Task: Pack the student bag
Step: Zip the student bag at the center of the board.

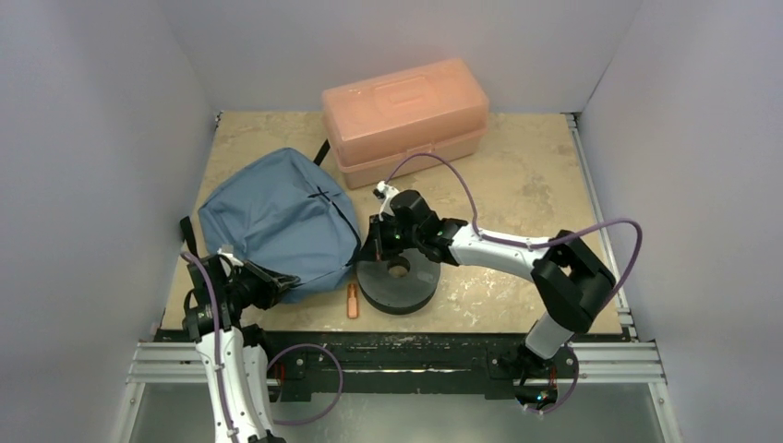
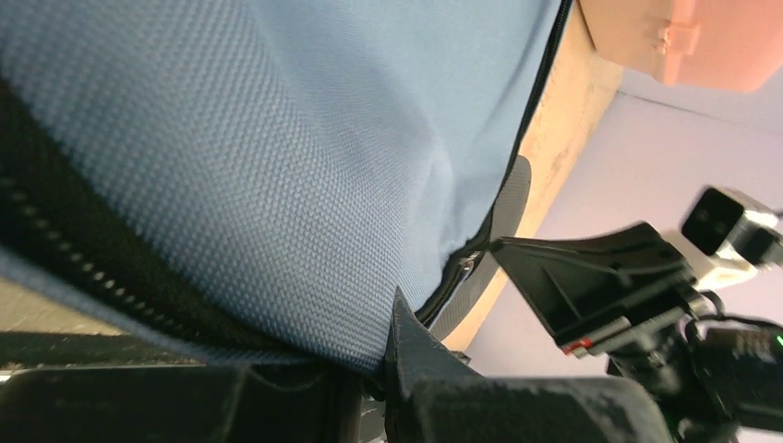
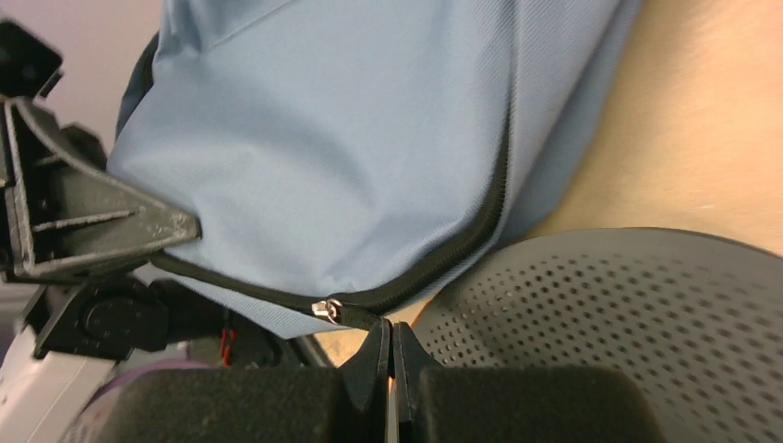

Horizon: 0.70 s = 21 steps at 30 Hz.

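Observation:
The slate-blue student bag [image 1: 277, 221] lies on the left of the table, its black zipper running along the near right side. My left gripper [image 1: 275, 281] is at the bag's near edge, shut on a fold of its blue fabric [image 2: 277, 185]. My right gripper [image 1: 373, 251] sits at the bag's right side, low over a dark disc. In the right wrist view its jaws are pressed together on the black zipper pull [image 3: 362, 317], just beside the silver slider [image 3: 325, 309]. The bag's inside is hidden.
A dark grey perforated disc [image 1: 399, 281] lies at the front centre, touching the bag's right edge. A small orange item [image 1: 352, 300] lies just left of it. A salmon-pink plastic box [image 1: 404, 118] stands closed at the back. White walls surround the table.

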Tool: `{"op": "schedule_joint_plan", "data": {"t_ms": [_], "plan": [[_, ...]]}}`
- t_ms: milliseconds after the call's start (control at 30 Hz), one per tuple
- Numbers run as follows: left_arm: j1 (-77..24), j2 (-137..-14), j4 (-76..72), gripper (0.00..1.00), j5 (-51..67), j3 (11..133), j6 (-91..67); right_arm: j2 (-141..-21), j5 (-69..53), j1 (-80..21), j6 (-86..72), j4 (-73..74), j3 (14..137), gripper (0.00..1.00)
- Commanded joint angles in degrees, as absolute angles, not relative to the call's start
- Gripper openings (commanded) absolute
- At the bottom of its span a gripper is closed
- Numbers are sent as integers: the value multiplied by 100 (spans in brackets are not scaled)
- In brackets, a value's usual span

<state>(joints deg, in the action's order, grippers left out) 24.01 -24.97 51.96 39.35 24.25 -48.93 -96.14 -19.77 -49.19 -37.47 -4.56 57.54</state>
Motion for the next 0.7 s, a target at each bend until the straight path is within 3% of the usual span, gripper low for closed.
{"op": "schedule_joint_plan", "data": {"t_ms": [0, 200, 400, 500, 567, 600, 633, 667], "plan": [[2441, -2470, 5599, 0, 2968, 2941, -4870, -9172, -327, -4887, -3318, 484, 6165, 0], [2436, -2369, 6072, 0, 2367, 3487, -4585, -9212, 951, -4867, -3354, -208, 6023, 0], [2442, -2237, 6184, 0, 2291, 3547, -4439, -10109, 2209, -4813, -2823, -990, 6551, 0], [2439, -2210, 6206, 0, 2271, 3578, -4387, -10393, 2516, -4790, -2269, -1528, 6843, 0], [2437, -2252, 5875, 1, 2939, 3591, -4090, -10356, 2138, -4821, -1801, -1553, 7040, 0], [2438, -2303, 5568, 18, 3653, 3598, -3829, -10264, 2039, -4908, -1737, -1493, 7088, 0], [2431, -2328, 5278, 49, 4207, 3598, -3715, -10165, 1857, -4951, -1733, -1373, 7130, 0], [2382, -2319, 4993, 72, 4523, 3613, -3690, -10086, 1667, -4971, -1820, -1191, 7184, 0]]}}
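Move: My right hand holds the zip pull at the student bag's right edge; the bag's other zip pull lies about 18 cm ahead and 9 cm left, slightly lower. The spool's middle is some 10 cm right, 4 cm back and 9 cm down, and the pink box's middle about 36 cm ahead and 12 cm right. My left hand pinches the bag's near edge, with the held pull about 13 cm to its right and 5 cm ahead, at much the same height. I keep the zip pull pinched and run my right hand forward along the bag's right edge, about 12 cm towards the other pull, bowing first a little right, then back left, while the fingers swing clockwise some 30 degrees to point more forward. My left hand keeps its pinch, draws the near edge some 3 cm left and slightly up, then opens and lets go. ##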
